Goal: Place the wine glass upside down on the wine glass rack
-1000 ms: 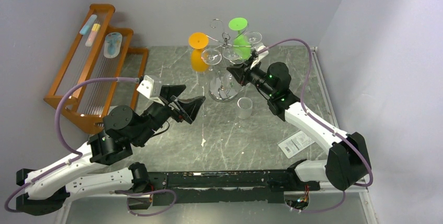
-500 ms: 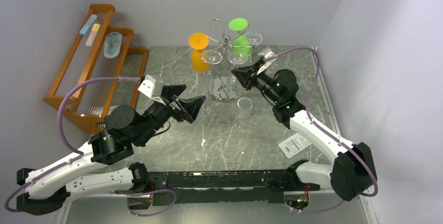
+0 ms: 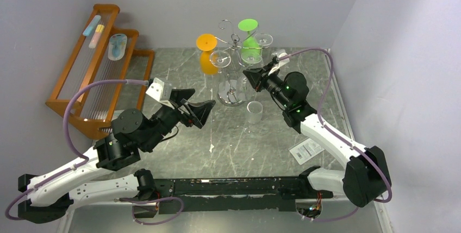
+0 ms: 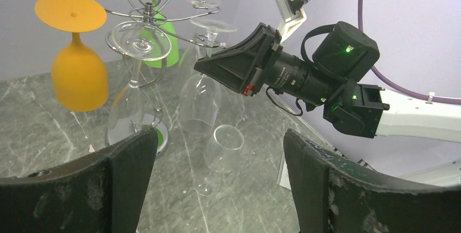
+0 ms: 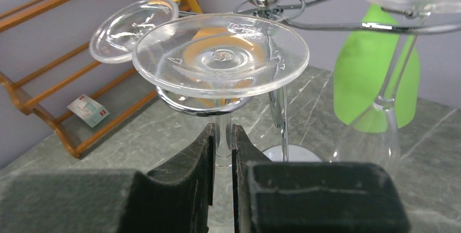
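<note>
A clear wine glass [image 5: 220,56] hangs upside down, its foot lying over a spiral ring of the chrome wine glass rack [image 5: 348,25]. My right gripper [image 5: 222,134] is shut on its stem just under that ring. From above, the right gripper [image 3: 246,74] sits against the rack [image 3: 231,99] on its right side, below the glass's foot [image 3: 249,59]. In the left wrist view the glass's bowl [image 4: 200,105] hangs beneath the black fingers. My left gripper [image 3: 198,111] stands open and empty, left of the rack and apart from it.
Orange [image 3: 206,54], green [image 3: 250,36] and other clear glasses hang on the rack. A clear glass [image 3: 254,112] stands upright on the table near the rack's base. A wooden stepped rack [image 3: 92,64] is at the far left. A paper label [image 3: 308,149] lies at the right.
My right arm has shifted a little right and away with the glass held, bringing its foot over the rack's ring. The left arm has hardly moved.
</note>
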Motion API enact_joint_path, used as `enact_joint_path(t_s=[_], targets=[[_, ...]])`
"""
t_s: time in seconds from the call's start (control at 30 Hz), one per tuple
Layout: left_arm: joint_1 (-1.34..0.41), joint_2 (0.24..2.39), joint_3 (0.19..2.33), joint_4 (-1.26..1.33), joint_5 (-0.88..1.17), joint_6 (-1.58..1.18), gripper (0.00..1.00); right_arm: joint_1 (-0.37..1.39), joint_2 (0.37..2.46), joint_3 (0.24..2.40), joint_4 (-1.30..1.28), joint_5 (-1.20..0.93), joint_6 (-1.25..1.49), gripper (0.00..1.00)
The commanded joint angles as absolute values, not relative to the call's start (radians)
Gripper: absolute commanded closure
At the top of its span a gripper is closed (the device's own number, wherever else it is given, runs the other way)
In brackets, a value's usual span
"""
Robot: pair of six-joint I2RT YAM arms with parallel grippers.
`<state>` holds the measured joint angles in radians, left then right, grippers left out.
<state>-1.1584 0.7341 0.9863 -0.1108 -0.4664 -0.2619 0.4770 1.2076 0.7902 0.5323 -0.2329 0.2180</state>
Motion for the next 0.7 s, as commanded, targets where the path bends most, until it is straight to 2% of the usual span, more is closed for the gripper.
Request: enact_joint_path(t_s=[0.0,0.17,0.3,0.43,0.67], targets=[[-1.158,0.73,1.005,-0.135,-0.469,-0.268,0.11,0.474,1.226,0.811,0.546,-0.193,0.238,0.95],[-1.158,0.729,1.003,-0.141,-0.473,-0.27,0.11,0.473,1.233,0.832,0.485,-0.163,0.243,0.87],[-1.158,0.724,0.999,-0.138,-0.475,-0.27,0.11,0.473,1.19,0.808,0.487,-0.159,0.235,0.62],[-1.158,0.721,0.993,-0.131,-0.478,-0.27,0.11,0.473,1.14,0.793,0.451,-0.149,0.245,0.45],[-1.158,0.715,0.987,-0.152,-0.482,-0.285,0.11,0.473,1.012,0.752,0.258,-0.125,0.288,0.36]])
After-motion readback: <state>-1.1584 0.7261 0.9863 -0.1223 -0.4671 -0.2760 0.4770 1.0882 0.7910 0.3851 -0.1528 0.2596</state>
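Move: The right hand holds the clear wine glass upside down by its stem. The rack's near loop lies about 1 cm ahead, 1 cm left and 3 cm above. From that hand, one hung clear glass is some 10 cm left and level fore-and-aft; another is 7 cm ahead, 4 cm right; the green glass is 13 cm straight ahead, all slightly lower. The loop is about 16 cm ahead, 13 cm right and 5 cm below the left hand. Still pinching the stem, the right hand sinks roughly 2 cm to bring the inverted foot down onto the rack's near loop, then spreads its fingers by about half their range and lets go. It backs off the glass towards the robot and to the right, about 2 cm each way, while rising some 3 cm from its lowest point. ##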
